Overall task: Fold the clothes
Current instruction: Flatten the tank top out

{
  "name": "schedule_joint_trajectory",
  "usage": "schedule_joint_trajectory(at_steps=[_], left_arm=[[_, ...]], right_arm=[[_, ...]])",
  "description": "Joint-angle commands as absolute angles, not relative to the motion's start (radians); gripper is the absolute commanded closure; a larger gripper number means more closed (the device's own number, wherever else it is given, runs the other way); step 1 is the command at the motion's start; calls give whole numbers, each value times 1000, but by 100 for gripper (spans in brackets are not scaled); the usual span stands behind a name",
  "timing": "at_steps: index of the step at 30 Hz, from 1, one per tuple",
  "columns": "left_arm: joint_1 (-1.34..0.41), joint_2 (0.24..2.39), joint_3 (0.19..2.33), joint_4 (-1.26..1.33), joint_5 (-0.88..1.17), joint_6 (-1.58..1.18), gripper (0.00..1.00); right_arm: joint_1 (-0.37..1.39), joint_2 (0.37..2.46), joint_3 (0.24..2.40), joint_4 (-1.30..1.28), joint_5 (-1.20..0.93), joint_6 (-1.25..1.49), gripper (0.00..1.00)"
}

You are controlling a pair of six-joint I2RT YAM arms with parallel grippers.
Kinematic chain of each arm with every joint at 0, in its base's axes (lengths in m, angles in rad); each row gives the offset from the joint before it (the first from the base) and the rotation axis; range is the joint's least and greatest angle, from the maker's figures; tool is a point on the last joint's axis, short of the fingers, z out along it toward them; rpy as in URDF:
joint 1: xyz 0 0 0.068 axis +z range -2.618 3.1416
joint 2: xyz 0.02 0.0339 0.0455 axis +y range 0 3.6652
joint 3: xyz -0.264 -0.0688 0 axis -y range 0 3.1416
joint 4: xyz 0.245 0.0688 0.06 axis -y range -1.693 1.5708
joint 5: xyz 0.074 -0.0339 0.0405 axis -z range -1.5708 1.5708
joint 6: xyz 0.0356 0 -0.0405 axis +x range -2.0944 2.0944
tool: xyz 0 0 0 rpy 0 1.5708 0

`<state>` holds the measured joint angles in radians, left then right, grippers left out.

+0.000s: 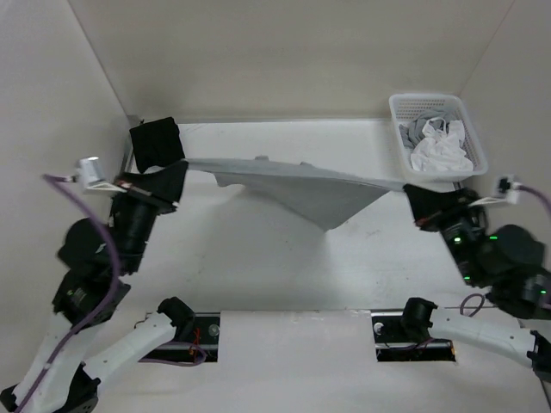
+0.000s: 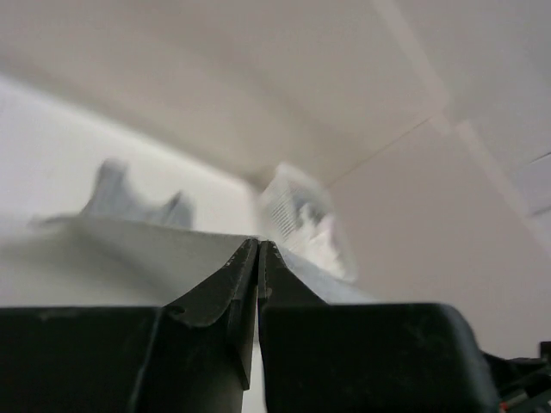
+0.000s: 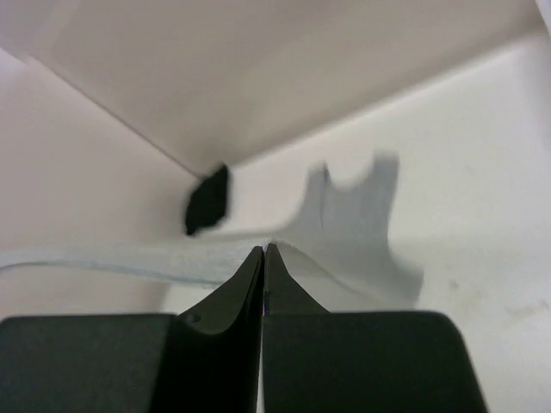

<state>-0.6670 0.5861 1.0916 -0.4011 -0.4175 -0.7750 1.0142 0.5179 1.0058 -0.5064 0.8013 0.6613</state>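
Observation:
The clothes [image 1: 318,194], a plain grey tank top, hang stretched in a taut band between my two grippers above the table, with a loose corner sagging toward the middle. My left gripper [image 1: 182,164] is shut on the garment's left end beside the black folded cloth. My right gripper [image 1: 410,190] is shut on its right end, just below the basket. In the left wrist view the closed fingertips [image 2: 258,243] pinch the grey fabric [image 2: 146,245]. In the right wrist view the gripper [image 3: 265,249] is shut on the fabric edge, and the straps [image 3: 349,215] trail beyond.
A black folded cloth [image 1: 156,143] lies at the back left, and shows as a dark patch [image 3: 208,200] in the right wrist view. A white basket [image 1: 398,116] with white and grey garments stands at the back right. White walls enclose the table.

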Motion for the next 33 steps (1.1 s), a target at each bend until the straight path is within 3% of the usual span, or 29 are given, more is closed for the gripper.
schedule_joint_trajectory(at_steps=[1,6,12,17,21,24,28,33], left_arm=[[-670,589,1265,-309,-454,-643,100],[-633,655,1483,-242,-449,-565,100],[-590,784,1531,-210,-443,-539,100],[-461,978,1459,-155,-470,-538,100],[-270,1178,1471,-147,-274,-679,100],[-170,1351,1604,-149,-158,-750,100],[-108,1549,1878,-227,-88,-765,100],[-38,1628,2074,-241,9,-804,100]], right_arm=[[1129,543,1251,-453,998,401,100],[1381,682,1558,-277,1103,71,100],[1388,837,1621,-45,1062,-185,100],[1092,971,1605,-142,847,-37,100],[651,1135,1631,-276,414,260,100],[399,1337,1757,-281,154,392,100],[295,1616,2107,-397,48,449,100],[283,1810,2541,-555,38,453,100]])
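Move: The tank top hangs by its hem corners between the two shut grippers, straps on the far side near the table. Its middle is about 10 cm ahead of the left hand, 19 cm to its right and 22 cm below. From the right hand it is some 11 cm ahead, 19 cm left and 18 cm lower. On the table, the black cloth lies roughly 36 cm ahead and 27 cm left of the left hand; the basket sits about 38 cm ahead and 26 cm right of the right hand. The tank top's hem, still pinched at both corners and kept spread, is first raised some 20 cm more and drawn slightly back, both hands tipping up, then swept about 35 cm forward towards the far wall while sinking. The left hand comes down near its starting height and the right stays about 10 cm above its own, both tilts undone on the way. ##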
